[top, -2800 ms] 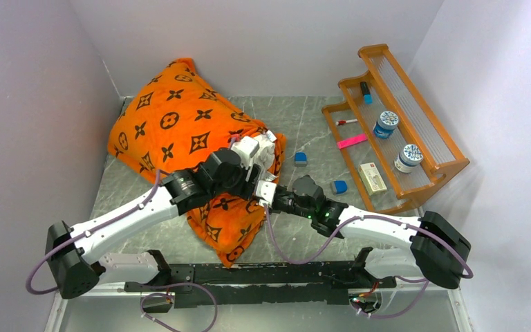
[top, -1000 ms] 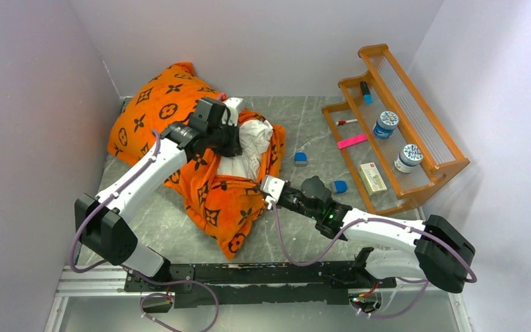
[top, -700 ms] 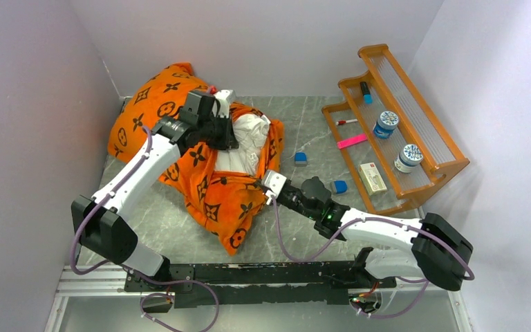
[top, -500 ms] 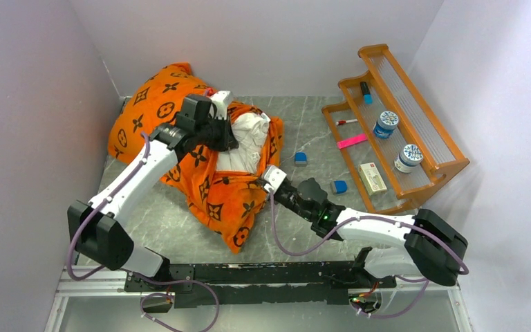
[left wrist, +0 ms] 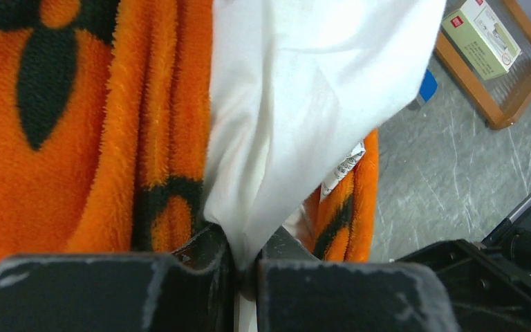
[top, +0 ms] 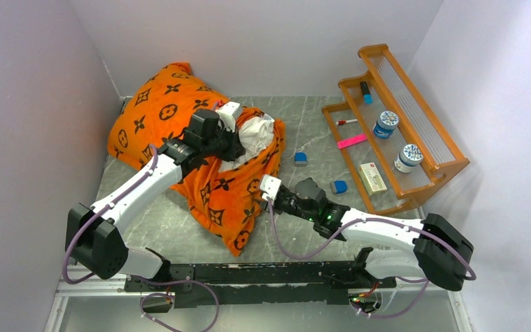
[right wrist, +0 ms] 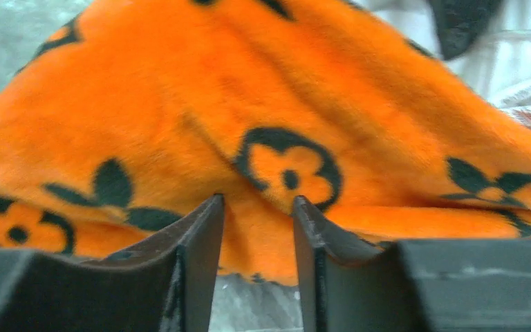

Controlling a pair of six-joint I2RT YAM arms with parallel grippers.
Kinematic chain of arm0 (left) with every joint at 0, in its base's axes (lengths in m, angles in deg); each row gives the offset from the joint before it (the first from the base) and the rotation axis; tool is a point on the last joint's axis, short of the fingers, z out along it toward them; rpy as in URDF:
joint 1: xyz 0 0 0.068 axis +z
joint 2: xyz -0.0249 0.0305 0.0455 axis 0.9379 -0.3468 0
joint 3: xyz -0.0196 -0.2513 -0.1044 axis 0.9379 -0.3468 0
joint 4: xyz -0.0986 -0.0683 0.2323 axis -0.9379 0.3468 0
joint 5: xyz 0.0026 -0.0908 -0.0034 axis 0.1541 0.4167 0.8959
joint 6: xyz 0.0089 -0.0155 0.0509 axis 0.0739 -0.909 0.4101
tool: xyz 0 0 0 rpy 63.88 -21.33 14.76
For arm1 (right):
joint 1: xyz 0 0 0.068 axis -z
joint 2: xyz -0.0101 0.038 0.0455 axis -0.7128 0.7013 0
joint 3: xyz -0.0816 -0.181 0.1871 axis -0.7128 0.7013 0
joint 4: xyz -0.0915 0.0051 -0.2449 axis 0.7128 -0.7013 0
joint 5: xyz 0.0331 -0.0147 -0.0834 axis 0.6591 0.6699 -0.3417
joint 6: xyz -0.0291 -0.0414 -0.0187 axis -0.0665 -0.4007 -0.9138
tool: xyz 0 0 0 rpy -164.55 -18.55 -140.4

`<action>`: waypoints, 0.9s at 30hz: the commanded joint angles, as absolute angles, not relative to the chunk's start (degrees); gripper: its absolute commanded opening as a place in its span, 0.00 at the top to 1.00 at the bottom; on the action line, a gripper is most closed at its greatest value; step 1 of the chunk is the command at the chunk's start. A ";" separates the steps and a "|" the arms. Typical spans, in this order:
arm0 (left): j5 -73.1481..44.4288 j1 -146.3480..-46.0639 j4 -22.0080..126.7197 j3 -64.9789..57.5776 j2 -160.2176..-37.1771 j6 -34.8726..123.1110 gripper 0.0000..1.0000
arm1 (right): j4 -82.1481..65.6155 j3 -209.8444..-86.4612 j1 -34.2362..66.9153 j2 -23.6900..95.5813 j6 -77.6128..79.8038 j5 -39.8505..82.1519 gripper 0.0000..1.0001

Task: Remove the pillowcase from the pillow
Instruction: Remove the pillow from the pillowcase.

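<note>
The orange pillowcase (top: 169, 114) with dark flower motifs lies bunched at the back left, one flap trailing toward the near edge. A patch of the white pillow (top: 254, 130) shows at its open right end. My left gripper (top: 240, 142) is shut on a pinch of that white pillow cloth (left wrist: 304, 90), with orange pillowcase pile (left wrist: 90, 138) beside it; the closed left gripper (left wrist: 245, 259) fills the bottom of the left wrist view. My right gripper (top: 263, 185) is open at the pillowcase's right edge. In the right wrist view the right gripper (right wrist: 257, 204) stands open, with the pillowcase hem (right wrist: 249, 104) just at its tips.
A wooden rack (top: 449, 166) at the right holds two jars (top: 387, 124), a marker, a pink strip and a small box. Two small blue objects (top: 301, 159) (top: 339, 186) lie on the grey table between rack and pillowcase. Walls stand close at the left and back.
My right gripper has opened and let go of the pillowcase edge. The left gripper has closed on the pillow and shifted slightly back, and more white shows.
</note>
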State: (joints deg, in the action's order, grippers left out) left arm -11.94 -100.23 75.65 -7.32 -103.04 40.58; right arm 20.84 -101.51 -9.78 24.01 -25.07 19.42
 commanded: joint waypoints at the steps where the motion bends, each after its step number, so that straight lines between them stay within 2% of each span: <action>1: -18.24 -98.70 66.50 -6.26 -101.08 43.01 0.95 | 12.97 -105.93 -10.21 19.83 -26.93 29.46 0.52; 12: -17.20 -99.10 66.15 -6.51 -100.89 43.18 0.95 | 8.78 -117.66 -11.29 23.10 -30.80 35.36 0.38; 27: -16.94 -99.39 66.64 -6.17 -100.13 43.51 0.95 | 4.30 -130.46 -10.97 38.16 -41.48 31.35 0.36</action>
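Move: My right hand has just let go of the pillowcase. The pillowcase fold by the near edge of its opening lies about 9 cm to its left, 3 cm ahead and 3 cm lower. The bared white pillow is roughly 15 cm ahead and 1 cm left; the nearer blue block sits some 9 cm ahead, 13 cm right and 14 cm down. From my left hand, which pinches the white pillow, that fold is about 8 cm back, 4 cm left and 9 cm below. With my right hand I back off about 3 cm from the loose pillowcase, opening the fingers wider as I lift some 8 cm and swing left. Then I curve forward again and start sinking over the near fold, ending around 7 cm farther left, turned some 15 degrees counter-clockwise. My left hand stays put, still pinching the white pillow. ##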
